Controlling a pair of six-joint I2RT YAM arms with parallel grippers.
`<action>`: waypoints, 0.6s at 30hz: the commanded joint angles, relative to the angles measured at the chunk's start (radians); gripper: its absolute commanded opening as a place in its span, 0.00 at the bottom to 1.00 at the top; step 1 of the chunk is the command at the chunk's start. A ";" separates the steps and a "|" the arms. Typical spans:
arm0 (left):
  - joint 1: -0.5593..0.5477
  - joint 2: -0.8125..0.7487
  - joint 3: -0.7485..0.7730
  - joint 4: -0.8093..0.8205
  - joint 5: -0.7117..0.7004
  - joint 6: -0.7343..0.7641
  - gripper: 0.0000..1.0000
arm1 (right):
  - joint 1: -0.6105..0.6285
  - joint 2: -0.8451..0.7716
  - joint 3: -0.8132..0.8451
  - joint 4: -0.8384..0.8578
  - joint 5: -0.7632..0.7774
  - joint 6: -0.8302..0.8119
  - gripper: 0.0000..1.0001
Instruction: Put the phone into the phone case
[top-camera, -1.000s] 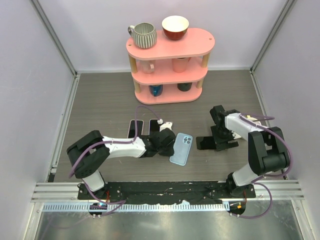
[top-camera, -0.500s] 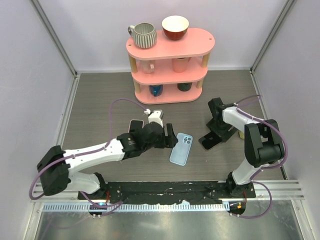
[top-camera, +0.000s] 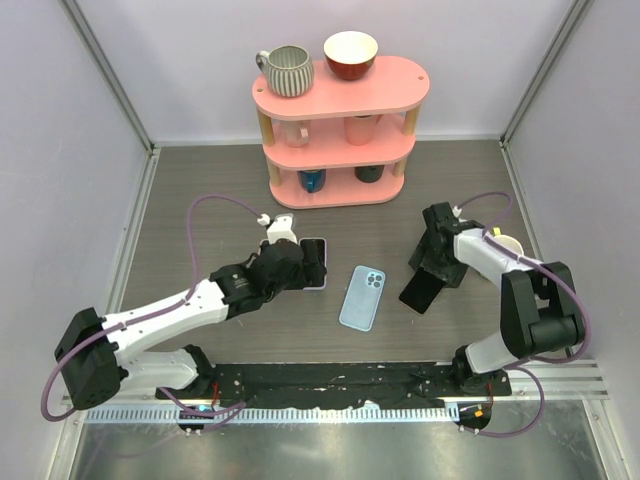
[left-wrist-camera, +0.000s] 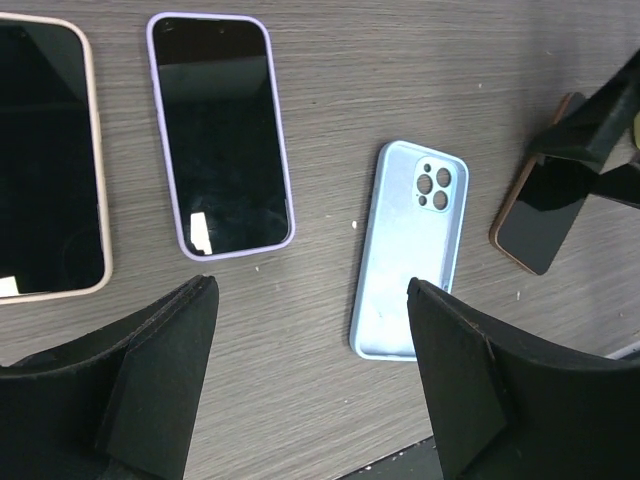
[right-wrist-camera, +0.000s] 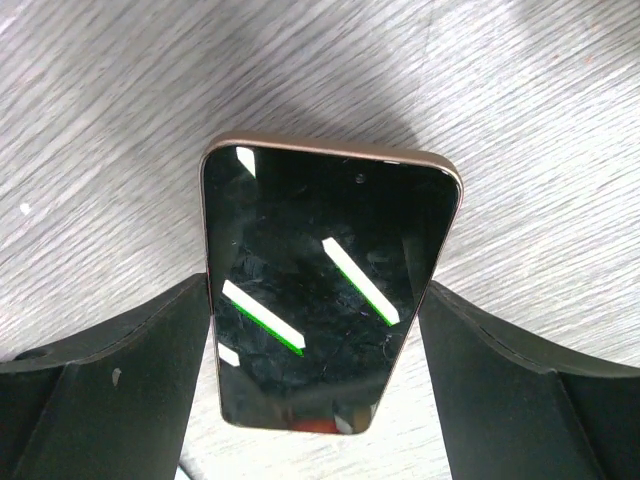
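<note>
A light blue phone case lies back up on the table; it also shows in the left wrist view. My right gripper is shut on a dark-screened phone with a bronze edge, holding it tilted just right of the case. In the right wrist view the phone sits between both fingers of that gripper. My left gripper is open and empty, left of the case, above bare table.
Two more phones lie left of the case, one in a purple case and one in a beige case. A pink three-tier shelf with mugs and a bowl stands at the back. A pale cup stands by the right arm.
My left gripper has drawn back to the left, away from the blue case. My right gripper has taken the phone off the table, turned it and brought it closer to the case.
</note>
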 joint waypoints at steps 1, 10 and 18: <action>0.036 -0.039 -0.020 0.005 -0.018 0.023 0.80 | 0.003 -0.093 0.022 0.007 -0.063 -0.078 0.38; 0.048 0.005 -0.030 0.020 0.032 0.004 0.80 | 0.060 -0.199 0.016 0.005 -0.215 -0.005 0.36; 0.048 0.014 -0.044 0.029 0.016 0.015 0.80 | 0.250 -0.204 0.059 0.005 -0.213 0.049 0.31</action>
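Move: About 17 cm left of the right hand and 6 cm back towards the base lies the light-blue phone case, only a couple of centimetres lower; the hand already holds the black phone. The purple-cased phone lies some 29 cm left of this hand and 2 cm farther out, and the yellow mug about 16 cm to its right and 2 cm out. From the left hand, the light-blue case is roughly 13 cm right, 5 cm back and 14 cm below. Keeping the black phone pinched by its long edges, the right hand first lifts about 4 cm, then swings about 8 cm left towards the light-blue case, drawing slightly back near the end. On the way it turns counter-clockwise some 15 degrees and rolls about as much, its left side rising. The left hand, open and empty, only sinks and shifts left a little. ##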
